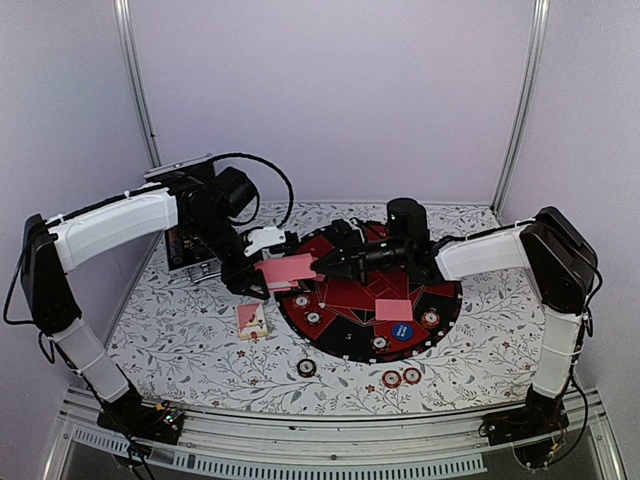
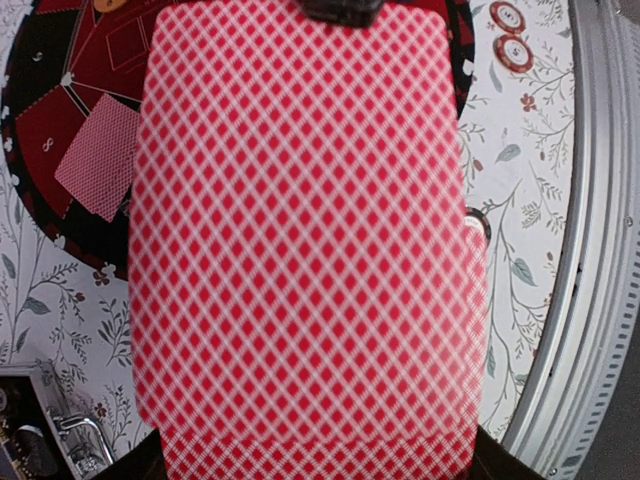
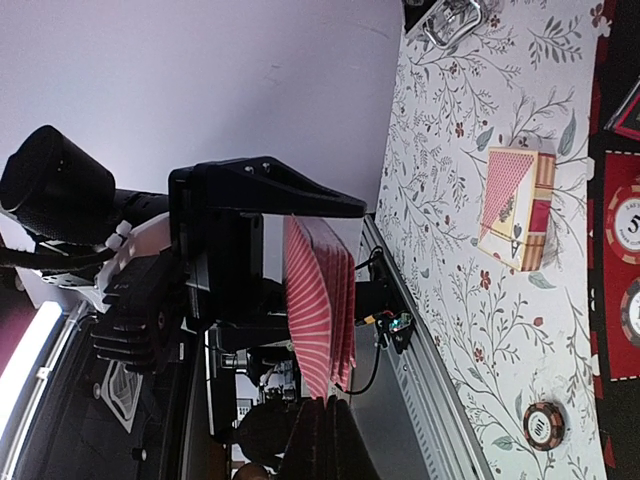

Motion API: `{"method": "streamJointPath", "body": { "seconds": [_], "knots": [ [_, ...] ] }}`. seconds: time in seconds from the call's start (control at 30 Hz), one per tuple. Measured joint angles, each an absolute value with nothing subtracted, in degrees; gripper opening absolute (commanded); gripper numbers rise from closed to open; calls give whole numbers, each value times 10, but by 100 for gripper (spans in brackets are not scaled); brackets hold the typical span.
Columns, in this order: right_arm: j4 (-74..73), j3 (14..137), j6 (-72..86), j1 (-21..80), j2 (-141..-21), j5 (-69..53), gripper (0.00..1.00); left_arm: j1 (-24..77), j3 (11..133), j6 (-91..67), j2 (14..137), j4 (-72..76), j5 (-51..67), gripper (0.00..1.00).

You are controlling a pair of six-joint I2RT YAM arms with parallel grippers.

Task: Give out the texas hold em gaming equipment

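My left gripper [image 1: 265, 274] is shut on a fanned stack of pink-backed playing cards [image 1: 289, 270], held above the left rim of the round mat. The stack fills the left wrist view [image 2: 300, 230] and hides that gripper's fingers. My right gripper [image 1: 322, 263] reaches in from the right. Its fingers are pressed together [image 3: 335, 425] on the near edge of the outermost card [image 3: 318, 300]. One card [image 1: 394, 308] lies face down on the mat beside a blue button disc [image 1: 402, 329]. An orange disc [image 2: 110, 4] peeks in at the mat's edge.
The red-and-black round mat [image 1: 345, 300] carries several chips [image 1: 313, 318]. Loose chips lie on the floral cloth in front [image 1: 306, 367] [image 1: 391, 379] [image 1: 411, 375]. A card box [image 1: 252, 320] sits left of the mat. The black case [image 1: 188, 245] stands at back left.
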State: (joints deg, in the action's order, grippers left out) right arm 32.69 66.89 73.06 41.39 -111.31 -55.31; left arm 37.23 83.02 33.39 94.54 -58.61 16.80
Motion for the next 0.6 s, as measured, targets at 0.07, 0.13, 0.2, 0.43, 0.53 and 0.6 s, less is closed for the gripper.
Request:
{"method": "streamJointPath", "body": {
  "seconds": [0.07,0.13,0.2,0.43,0.53,0.6],
  "knots": [
    [340,652,738,402,-1108,-556,0,372,830,334,945,-586,167,0],
    [355,636,748,390,-1103,-559,0,372,830,334,945,-586,166,0],
    [371,625,760,380,-1100,-562,0,372,830,334,945,-586,166,0],
    [444,590,804,350,-1091,-571,0,372,830,334,945,-586,162,0],
    [463,579,816,336,-1088,-576,0,372,830,334,945,-586,162,0],
    [470,572,819,321,-1086,-577,0,372,830,334,945,-586,162,0]
  ]
}}
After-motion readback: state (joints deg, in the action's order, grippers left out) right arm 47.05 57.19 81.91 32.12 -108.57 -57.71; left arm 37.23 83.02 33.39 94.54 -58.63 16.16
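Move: My right hand already pinches a part-drawn card, about 18 cm above the mat. The mat's middle lies some 12 cm right and 2 cm ahead; the deck is about 6 cm left, 1 cm back and nearly level. One dealt card lies on the mat some 8 cm ahead and 2 cm left, another about 18 cm right and 3 cm back. From my left hand, the mat's middle is roughly 23 cm right and 4 cm ahead. I draw the pinched card the rest of the way off the deck with my right hand, going about 6 cm right and some 4 cm forward at near-constant height, out over the mat, turning slightly clockwise with the fingers kept shut. My left hand stays in place and keeps its hold on the deck. ##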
